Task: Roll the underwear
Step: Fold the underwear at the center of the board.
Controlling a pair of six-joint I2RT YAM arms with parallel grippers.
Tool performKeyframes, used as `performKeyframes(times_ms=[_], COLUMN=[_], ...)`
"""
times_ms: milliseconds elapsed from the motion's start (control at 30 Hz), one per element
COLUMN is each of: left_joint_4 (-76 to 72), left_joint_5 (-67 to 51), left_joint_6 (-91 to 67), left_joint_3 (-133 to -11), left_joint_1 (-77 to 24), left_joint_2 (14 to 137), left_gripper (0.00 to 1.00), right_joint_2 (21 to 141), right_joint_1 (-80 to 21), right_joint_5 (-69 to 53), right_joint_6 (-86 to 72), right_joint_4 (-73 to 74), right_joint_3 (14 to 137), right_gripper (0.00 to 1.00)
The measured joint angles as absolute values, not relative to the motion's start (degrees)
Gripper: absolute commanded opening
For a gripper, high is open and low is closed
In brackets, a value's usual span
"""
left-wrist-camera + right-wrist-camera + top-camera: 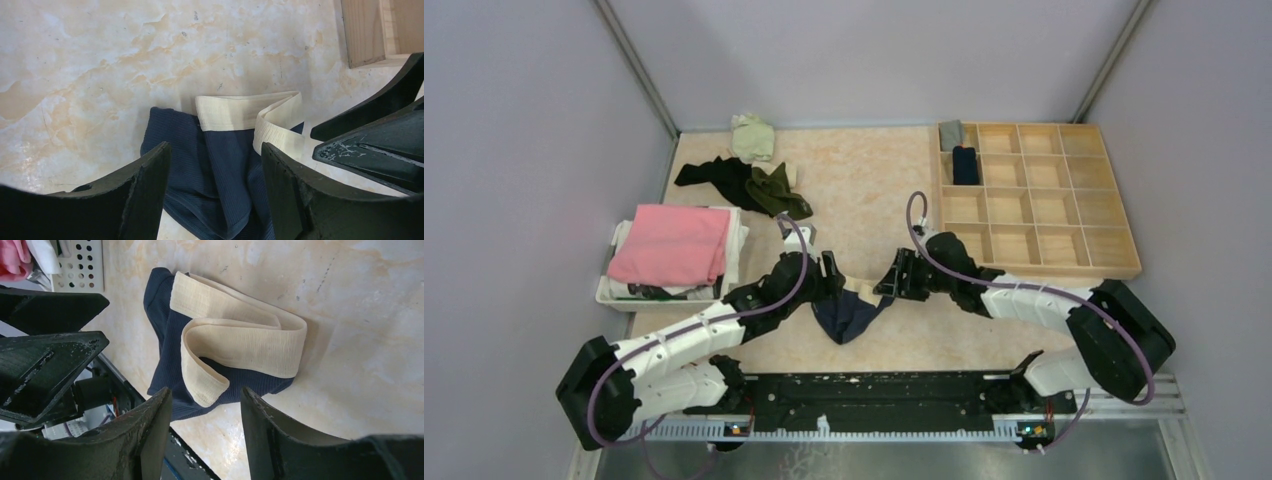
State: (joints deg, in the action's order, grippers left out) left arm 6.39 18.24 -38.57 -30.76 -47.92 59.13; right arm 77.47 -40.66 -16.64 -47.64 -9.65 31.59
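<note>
One pair of underwear (852,315), navy with a beige waistband (240,112), lies crumpled on the table between my two arms. Its waistband (240,340) is folded over itself in a loop. My left gripper (215,147) hovers open over the navy cloth (225,175) with nothing pinched between its fingers. My right gripper (206,390) is open too, its tips just short of the waistband's loose end. Seen from above, the left gripper (834,280) and the right gripper (888,280) face each other across the garment. More underwear (742,180), dark and olive, is heaped at the back left.
A white basket (614,292) at the left holds a folded pink cloth (674,243). A wooden compartment tray (1036,258) stands at the back right with two rolled pieces (964,165) in its far-left cells. A pale green cloth (752,135) lies by the back wall.
</note>
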Motion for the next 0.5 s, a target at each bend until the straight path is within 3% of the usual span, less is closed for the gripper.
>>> performKeyframes(times_ms=[233, 500], left_joint_4=[5.5, 4.8], left_joint_5=[16.0, 14.5], left_joint_6=[-37.5, -36.6], left_joint_3=[-30.8, -30.8], left_joint_1=[-46.7, -45.8], left_joint_2=[60.1, 61.9], left_gripper=[0.72, 0.72], right_joint_2=[81.3, 84.4], right_joint_1=[-40.9, -41.2], right_joint_5=[-18.7, -20.3], right_joint_6=[-48.1, -49.1], right_joint_4=[-11.8, -15.3], right_joint_3=[31.6, 31.6], right_gripper=[0.46, 0.1])
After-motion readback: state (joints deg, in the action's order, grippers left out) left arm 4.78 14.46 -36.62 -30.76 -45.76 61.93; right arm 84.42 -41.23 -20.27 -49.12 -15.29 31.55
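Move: The loose corner of the cream waistband on the underwear lies just off my right fingertips, about 2 cm to the left, level fore and aft, and some 2 cm below. The underwear's navy middle is about 8 cm left of that hand and 4 cm nearer me; the compartment box's middle is some 30 cm right and 20 cm ahead. From my left hand that corner sits about 8 cm right, 2 cm back and 6 cm down. I sink my right hand about 2 cm and ease it a little to the left, onto the loose waistband corner, then close the fingers from roughly half open to nearly shut, so their tips pinch the cream fabric. Meanwhile my left hand, fingers still wide open, comes down about 1 cm over the left part of the underwear. ##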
